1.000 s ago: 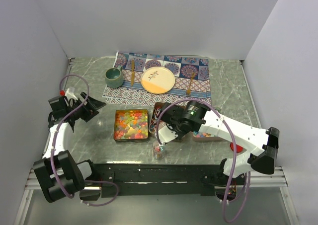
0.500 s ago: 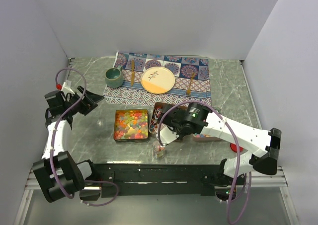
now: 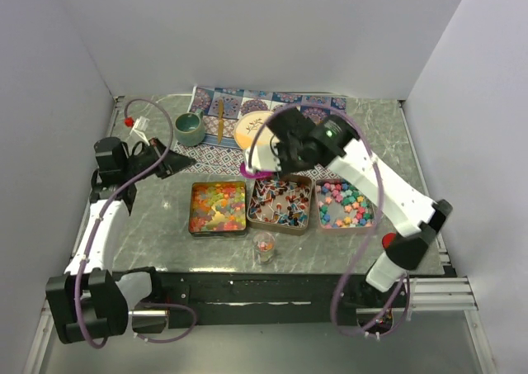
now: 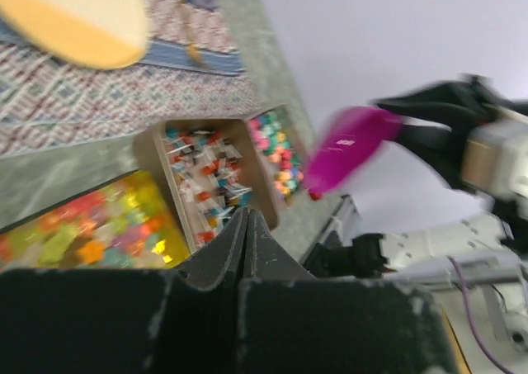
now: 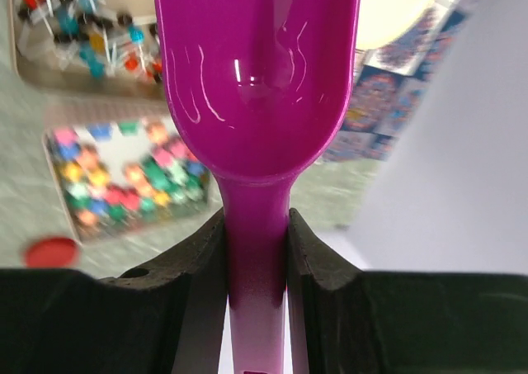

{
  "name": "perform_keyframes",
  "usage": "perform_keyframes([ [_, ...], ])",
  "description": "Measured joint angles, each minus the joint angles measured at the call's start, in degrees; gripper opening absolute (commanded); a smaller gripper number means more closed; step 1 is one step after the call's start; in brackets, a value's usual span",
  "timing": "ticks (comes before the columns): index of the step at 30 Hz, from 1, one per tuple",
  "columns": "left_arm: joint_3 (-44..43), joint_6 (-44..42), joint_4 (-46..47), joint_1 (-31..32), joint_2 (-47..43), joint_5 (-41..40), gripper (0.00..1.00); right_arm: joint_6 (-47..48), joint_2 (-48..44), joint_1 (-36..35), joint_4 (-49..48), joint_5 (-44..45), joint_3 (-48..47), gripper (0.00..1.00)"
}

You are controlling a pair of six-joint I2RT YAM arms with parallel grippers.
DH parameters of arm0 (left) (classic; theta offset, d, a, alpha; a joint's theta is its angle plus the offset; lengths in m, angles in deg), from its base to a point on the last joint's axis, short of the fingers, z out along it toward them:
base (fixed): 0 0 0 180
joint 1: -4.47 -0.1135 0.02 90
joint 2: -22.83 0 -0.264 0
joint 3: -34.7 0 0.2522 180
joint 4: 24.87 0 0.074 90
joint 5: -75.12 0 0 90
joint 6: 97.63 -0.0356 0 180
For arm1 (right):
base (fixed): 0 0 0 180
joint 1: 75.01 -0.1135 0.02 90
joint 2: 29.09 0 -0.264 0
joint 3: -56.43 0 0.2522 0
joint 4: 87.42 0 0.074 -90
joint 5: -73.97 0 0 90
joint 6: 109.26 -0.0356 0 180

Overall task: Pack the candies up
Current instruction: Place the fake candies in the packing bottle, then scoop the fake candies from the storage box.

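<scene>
Three open tins hold the candies: orange-yellow-red gummies (image 3: 218,207), red-blue-black lollipops and pastel star pieces (image 3: 345,205). A small clear jar (image 3: 263,246) with a few candies stands in front of them. My right gripper (image 3: 272,153) hangs above the back edge of the lollipop tin, shut on the handle of a purple scoop (image 5: 260,77), whose bowl is empty. My left gripper (image 3: 175,165) is shut on nothing, held left of the tins. The left wrist view takes in its shut fingertips (image 4: 245,215), the tins and the scoop (image 4: 351,143).
A patterned placemat (image 3: 330,134) at the back carries a cream and orange plate (image 3: 252,133), a green mug (image 3: 189,127) and gold-coloured cutlery. A round red lid (image 3: 388,241) lies right of the jar. White walls close in the table.
My right arm has lifted the scoop and swung it back over the lollipop tin. My left gripper has shut and shifted toward the back.
</scene>
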Motion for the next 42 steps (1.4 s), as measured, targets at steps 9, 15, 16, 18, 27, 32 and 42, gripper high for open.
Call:
perform_keyframes([
  [9,-0.07,6.78,9.11,4.2,1.36,6.08,0.01,-7.23,13.55,2.19,1.27,-9.84,-8.02,0.0],
  [15,-0.07,10.45,13.46,6.16,6.05,6.19,0.01,-9.29,16.13,1.46,1.03,-12.79,-16.55,0.0],
  [16,-0.07,11.08,14.27,6.51,6.84,6.16,0.01,-9.55,16.17,1.31,0.98,-13.05,-17.9,0.0],
  [18,-0.13,11.69,15.37,7.41,9.11,6.19,0.01,-10.12,16.26,0.79,1.22,-13.6,-21.14,0.0],
  [27,-4.11,11.69,15.52,11.08,17.0,5.97,0.01,-12.72,15.58,0.33,0.37,-17.22,-21.81,0.0],
  [32,-8.31,12.98,16.37,11.32,19.96,6.62,0.43,-16.15,11.82,3.23,-2.51,-19.12,-15.04,0.0],
  [42,-22.14,4.15,13.79,10.58,21.81,1.81,0.63,-15.56,-12.72,28.81,-1.88,-13.27,22.03,0.0],
])
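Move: The right hand, gripping the empty magenta scoop, is roughly above the lollipop tin, whose middle is some 2 cm back and 23 cm below. From this hand the star-candy tin lies about 15 cm right and 3 cm back, the gummy tin about 16 cm left and 3 cm back, and the bottle about 5 cm left and 13 cm back. From the left hand, the star-candy tin is around 39 cm right and 3 cm back. Right hand carries the scoop 10 cm left, then 25 right towards the star-candy tin; left goes forward, opening. ##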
